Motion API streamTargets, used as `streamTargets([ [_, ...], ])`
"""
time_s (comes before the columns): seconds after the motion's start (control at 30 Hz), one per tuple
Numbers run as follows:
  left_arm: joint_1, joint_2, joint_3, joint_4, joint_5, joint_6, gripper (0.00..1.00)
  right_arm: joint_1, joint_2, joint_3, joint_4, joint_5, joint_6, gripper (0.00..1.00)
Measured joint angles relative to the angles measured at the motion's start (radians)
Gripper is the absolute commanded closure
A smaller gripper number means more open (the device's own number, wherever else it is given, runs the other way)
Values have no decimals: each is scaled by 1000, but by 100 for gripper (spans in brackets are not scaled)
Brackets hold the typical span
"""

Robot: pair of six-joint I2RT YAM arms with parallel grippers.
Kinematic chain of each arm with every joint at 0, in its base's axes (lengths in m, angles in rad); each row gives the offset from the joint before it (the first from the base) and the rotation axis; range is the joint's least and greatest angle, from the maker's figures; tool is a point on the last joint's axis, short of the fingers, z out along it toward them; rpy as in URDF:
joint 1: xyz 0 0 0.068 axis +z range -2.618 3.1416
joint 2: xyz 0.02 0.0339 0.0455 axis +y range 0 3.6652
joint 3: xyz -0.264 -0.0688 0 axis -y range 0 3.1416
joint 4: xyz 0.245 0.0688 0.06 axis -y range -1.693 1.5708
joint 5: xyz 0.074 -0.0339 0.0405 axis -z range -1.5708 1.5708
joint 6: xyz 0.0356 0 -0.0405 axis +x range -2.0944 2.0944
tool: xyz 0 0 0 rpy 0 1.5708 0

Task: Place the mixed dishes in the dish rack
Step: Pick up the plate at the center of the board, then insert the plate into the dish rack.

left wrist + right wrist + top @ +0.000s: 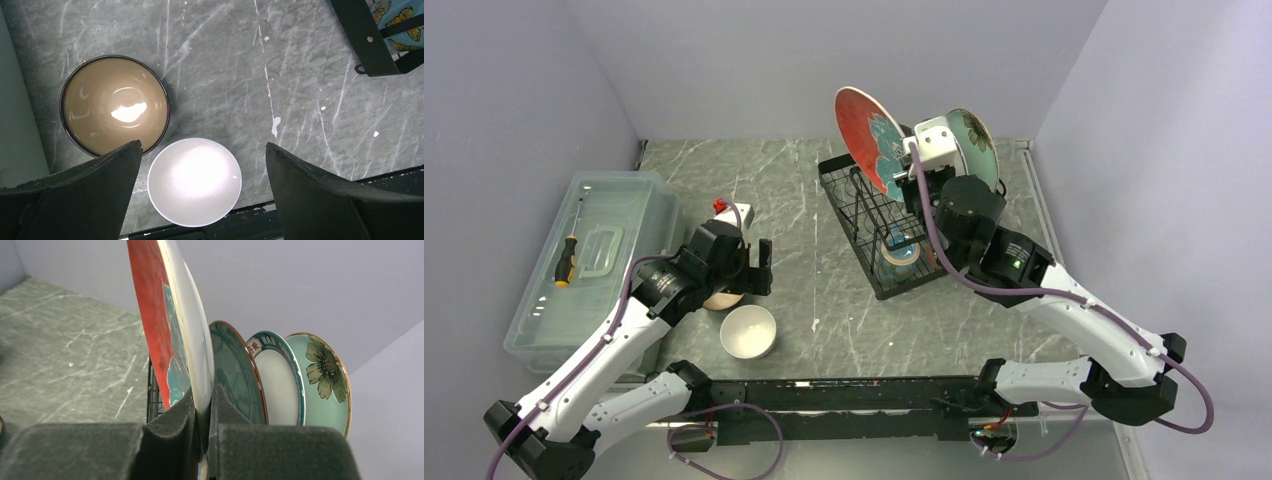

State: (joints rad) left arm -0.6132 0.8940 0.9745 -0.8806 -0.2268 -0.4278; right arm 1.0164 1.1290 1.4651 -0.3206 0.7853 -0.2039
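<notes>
My right gripper (907,172) (202,405) is shut on the lower rim of a red plate (867,138) (152,315), holding it upright over the left end of the black dish rack (864,215). Behind it in the rack stand a dark green plate (235,372), a white lettered plate (277,387) and a mint-green flower plate (976,148) (325,385). A blue mug (900,255) sits in the rack's basket. My left gripper (760,268) (202,150) hangs open above a white bowl (748,331) (195,182). A brown bowl (115,105) sits just left of it, mostly hidden in the top view.
A clear plastic box (589,255) with a screwdriver (566,262) fills the left side. A corner of the rack (365,45) shows in the left wrist view. The black base rail (854,395) runs along the near edge, close to the white bowl.
</notes>
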Motion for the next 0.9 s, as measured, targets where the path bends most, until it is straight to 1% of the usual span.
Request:
streamTargets([
  [0.3, 0, 0, 0, 0, -1, 0, 0, 0, 0, -89, 92, 39, -75, 100],
  [0.73, 0, -3, 0, 0, -6, 0, 1, 0, -1, -188, 211, 93, -103, 100],
  [0.9, 0, -7, 0, 0, -7, 0, 1, 0, -1, -225, 218, 105, -111, 100],
])
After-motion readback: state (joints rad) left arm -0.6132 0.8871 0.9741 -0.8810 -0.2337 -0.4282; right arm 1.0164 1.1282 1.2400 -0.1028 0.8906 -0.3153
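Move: The red plate is already held by the right hand; its free slot in the dish rack's upper tier lies about 5 cm ahead, 4 cm to the left and some 14 cm below. From that same hand, the dark green plate stands roughly 9 cm ahead, 2 cm right and 8 cm lower, the white patterned plate 10 cm ahead and 6 cm right at like height. From the left hand the slot is about 12 cm ahead, 19 cm right and 11 cm higher. Downward, in two stages with a brief near-pause between, the right hand lowers the red plate about 5 cm towards the free rack slot on the left of the dark green plate, easing a centimetre or two forward. The wrist turns slightly clockwise and rolls its left side down, each by some 5 degrees; the fingers stay shut on the plate's near edge. ##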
